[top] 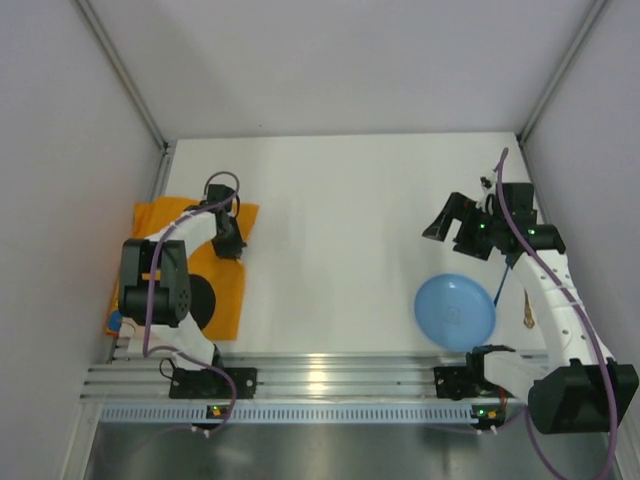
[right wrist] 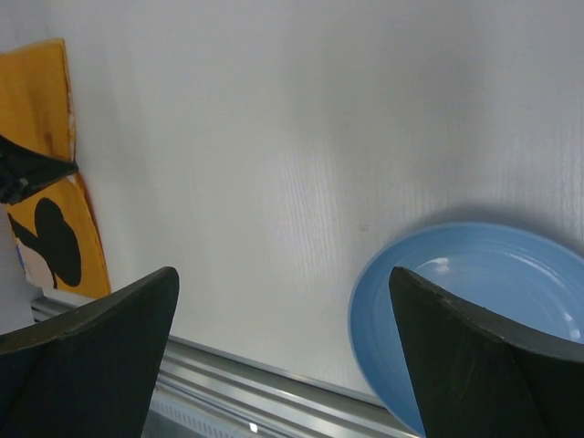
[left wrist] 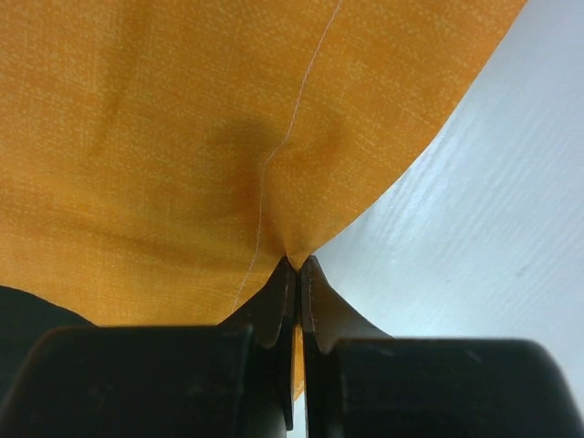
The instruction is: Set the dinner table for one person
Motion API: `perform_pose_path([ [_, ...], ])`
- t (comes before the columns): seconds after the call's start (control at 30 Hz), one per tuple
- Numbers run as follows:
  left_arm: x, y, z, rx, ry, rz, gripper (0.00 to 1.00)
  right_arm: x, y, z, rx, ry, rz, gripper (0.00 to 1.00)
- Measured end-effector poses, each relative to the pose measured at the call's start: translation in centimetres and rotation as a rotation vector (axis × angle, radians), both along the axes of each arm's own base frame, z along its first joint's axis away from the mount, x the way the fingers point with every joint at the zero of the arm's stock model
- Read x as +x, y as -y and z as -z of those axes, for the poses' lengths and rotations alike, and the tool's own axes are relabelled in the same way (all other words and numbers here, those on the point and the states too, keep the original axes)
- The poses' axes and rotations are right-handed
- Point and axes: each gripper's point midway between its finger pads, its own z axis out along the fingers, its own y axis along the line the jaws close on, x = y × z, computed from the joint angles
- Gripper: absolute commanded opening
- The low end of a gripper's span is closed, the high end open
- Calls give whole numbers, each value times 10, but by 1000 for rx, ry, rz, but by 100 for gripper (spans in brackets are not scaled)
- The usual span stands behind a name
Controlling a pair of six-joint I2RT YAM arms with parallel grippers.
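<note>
The white dinner table [top: 340, 230] fills the middle of the top view. An orange placemat [top: 225, 285] with a black Mickey shape lies at its left side, partly under my left arm. My left gripper [top: 230, 243] is shut on the placemat's right edge; in the left wrist view the fingertips [left wrist: 298, 266] pinch the orange cloth [left wrist: 182, 137]. A blue plate [top: 455, 311] lies near the front right. My right gripper [top: 452, 228] is open and empty above the table, behind the plate; the plate also shows in the right wrist view [right wrist: 493, 301], with the placemat [right wrist: 50, 201] far left.
Grey walls close the table on the left, right and back. An aluminium rail [top: 330, 380] with both arm bases runs along the near edge. A small brown-marked item [top: 527, 318] lies by the right arm, too small to identify.
</note>
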Motion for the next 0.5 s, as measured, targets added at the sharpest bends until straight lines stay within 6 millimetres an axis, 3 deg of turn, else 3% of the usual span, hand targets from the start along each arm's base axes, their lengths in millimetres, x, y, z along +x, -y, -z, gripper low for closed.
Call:
perform_pose_path([
  [0.1, 15, 14, -11, -32, 9, 1, 0, -1, 0, 0, -1, -6, 1, 100],
  [0.2, 43, 44, -40, -54, 69, 35, 0, -3, 0, 1, -2, -14, 2, 100],
  [0.33, 82, 123, -93, -133, 210, 124, 0, -4, 2, 1, -10, -17, 8, 100],
  [0.43, 88, 185, -115, -200, 253, 199, 0, -8, 4, 1, -20, -23, 16, 100],
  [0.5, 89, 228, -118, -234, 253, 252, 0, -10, 5, -1, -26, -24, 21, 100],
])
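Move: My left hand already pinches the right-hand edge of the orange placemat, just above the table. I'm taking it towards the bare middle of the table, about 25 cm to my right and 4 cm ahead. The printed black ear is some 11 cm left and 12 cm back; the blue plate is roughly 58 cm right and 15 cm back. From my right hand, that bare middle lies some 30 cm left, 10 cm ahead and 18 cm below. I keep my left fingers shut on the placemat's edge and haul it quickly about 23 cm to my right, out over the bare table towards the blue plate's side. From the start I also lift some 12 cm and reach about 9 cm forward, most of that reach done before the rightward sweep is at its fastest. My wrist tips the fingertips outward and turns roughly 15 degrees clockwise. ##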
